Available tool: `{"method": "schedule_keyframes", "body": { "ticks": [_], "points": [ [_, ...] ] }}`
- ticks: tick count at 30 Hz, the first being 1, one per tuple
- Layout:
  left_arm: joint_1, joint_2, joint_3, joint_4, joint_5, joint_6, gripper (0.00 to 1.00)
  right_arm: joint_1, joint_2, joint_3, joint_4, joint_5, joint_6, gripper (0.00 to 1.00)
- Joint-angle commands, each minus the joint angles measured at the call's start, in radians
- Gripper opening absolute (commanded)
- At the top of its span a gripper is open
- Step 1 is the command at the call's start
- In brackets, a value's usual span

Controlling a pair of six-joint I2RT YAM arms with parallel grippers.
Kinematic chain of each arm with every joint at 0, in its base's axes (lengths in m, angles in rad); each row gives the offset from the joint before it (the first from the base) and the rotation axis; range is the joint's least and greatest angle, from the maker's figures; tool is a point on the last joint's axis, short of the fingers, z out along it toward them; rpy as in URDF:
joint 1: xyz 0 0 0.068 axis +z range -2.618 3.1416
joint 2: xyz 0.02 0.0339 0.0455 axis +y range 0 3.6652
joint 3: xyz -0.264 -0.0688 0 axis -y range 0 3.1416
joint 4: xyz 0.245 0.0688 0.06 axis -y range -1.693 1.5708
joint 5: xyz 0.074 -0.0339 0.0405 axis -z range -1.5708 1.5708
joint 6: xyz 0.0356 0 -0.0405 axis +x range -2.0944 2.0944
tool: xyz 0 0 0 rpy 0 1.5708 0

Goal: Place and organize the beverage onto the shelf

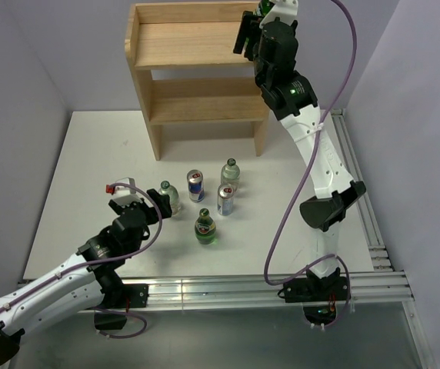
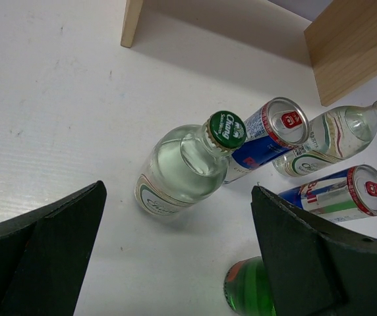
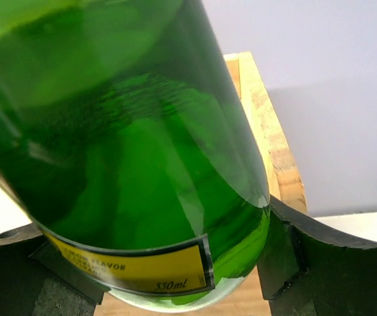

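Note:
The light wooden shelf stands at the back of the table. My right gripper is up at the right end of its top tier, shut on a green glass bottle with a yellow label. The bottle's base hangs just above the rimmed top board. My left gripper is open and low over the table. Just beyond its fingertips stands a clear bottle with a green cap, with nothing between the fingers.
On the table in front of the shelf stand two blue and silver cans, a second clear bottle and a green bottle. That green bottle sits close to my left gripper's right finger. Grey walls close in both sides.

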Motion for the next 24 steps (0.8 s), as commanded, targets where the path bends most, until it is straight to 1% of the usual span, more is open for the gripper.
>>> {"method": "schedule_keyframes", "body": {
  "ticks": [1, 9, 14, 15, 17, 18, 21, 23, 24],
  "points": [
    [-0.004, -0.014, -0.008, -0.003, 0.012, -0.007, 0.99, -0.010, -0.001, 0.070, 0.200, -0.012, -0.005, 0.00],
    [-0.004, -0.035, -0.014, -0.009, 0.020, -0.013, 0.99, -0.021, 0.073, 0.099, 0.240, -0.009, -0.031, 0.00],
    [-0.004, -0.035, -0.011, -0.015, 0.018, -0.017, 0.99, -0.036, 0.081, 0.077, 0.245, -0.007, -0.027, 0.00],
    [-0.004, -0.035, -0.013, -0.014, 0.018, -0.015, 0.99, -0.039, 0.084, 0.074, 0.242, -0.001, -0.024, 0.01],
    [-0.004, -0.037, -0.013, -0.015, 0.020, -0.017, 0.99, -0.041, 0.081, 0.064, 0.246, 0.006, -0.024, 0.11],
    [-0.004, -0.038, -0.013, -0.015, 0.018, -0.017, 0.99, -0.041, 0.079, 0.048, 0.253, 0.008, -0.024, 0.25],
    [-0.004, -0.041, -0.013, -0.015, 0.018, -0.015, 0.99, -0.041, 0.076, 0.031, 0.254, 0.011, -0.019, 0.53],
    [-0.004, -0.046, -0.013, -0.017, 0.020, -0.017, 0.99, -0.041, 0.073, 0.024, 0.256, 0.019, -0.018, 0.57],
    [-0.004, -0.046, -0.013, -0.017, 0.020, -0.017, 0.99, -0.041, 0.070, 0.016, 0.259, 0.017, -0.018, 0.61]
  ]
}}
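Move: The right hand holds the green bottle low on its body, over the shelf's top board. Its spot at the right end of that board lies about 5 cm ahead, level left to right, some 6 cm below. The right side panel runs some 5 cm to the hand's right, its middle around 8 cm ahead and 3 cm lower. The idle left hand has that spot roughly 30 cm ahead, 27 cm right and 30 cm above. Forward and down together, the right hand carries the held green bottle in over the right end of the top board, about 5 cm ahead and 3.5 cm lower. It bows slightly left on the way, then eases back rightward along the side panel once the sinking has stopped. The fingers keep their grip and the wrist hardly turns. ##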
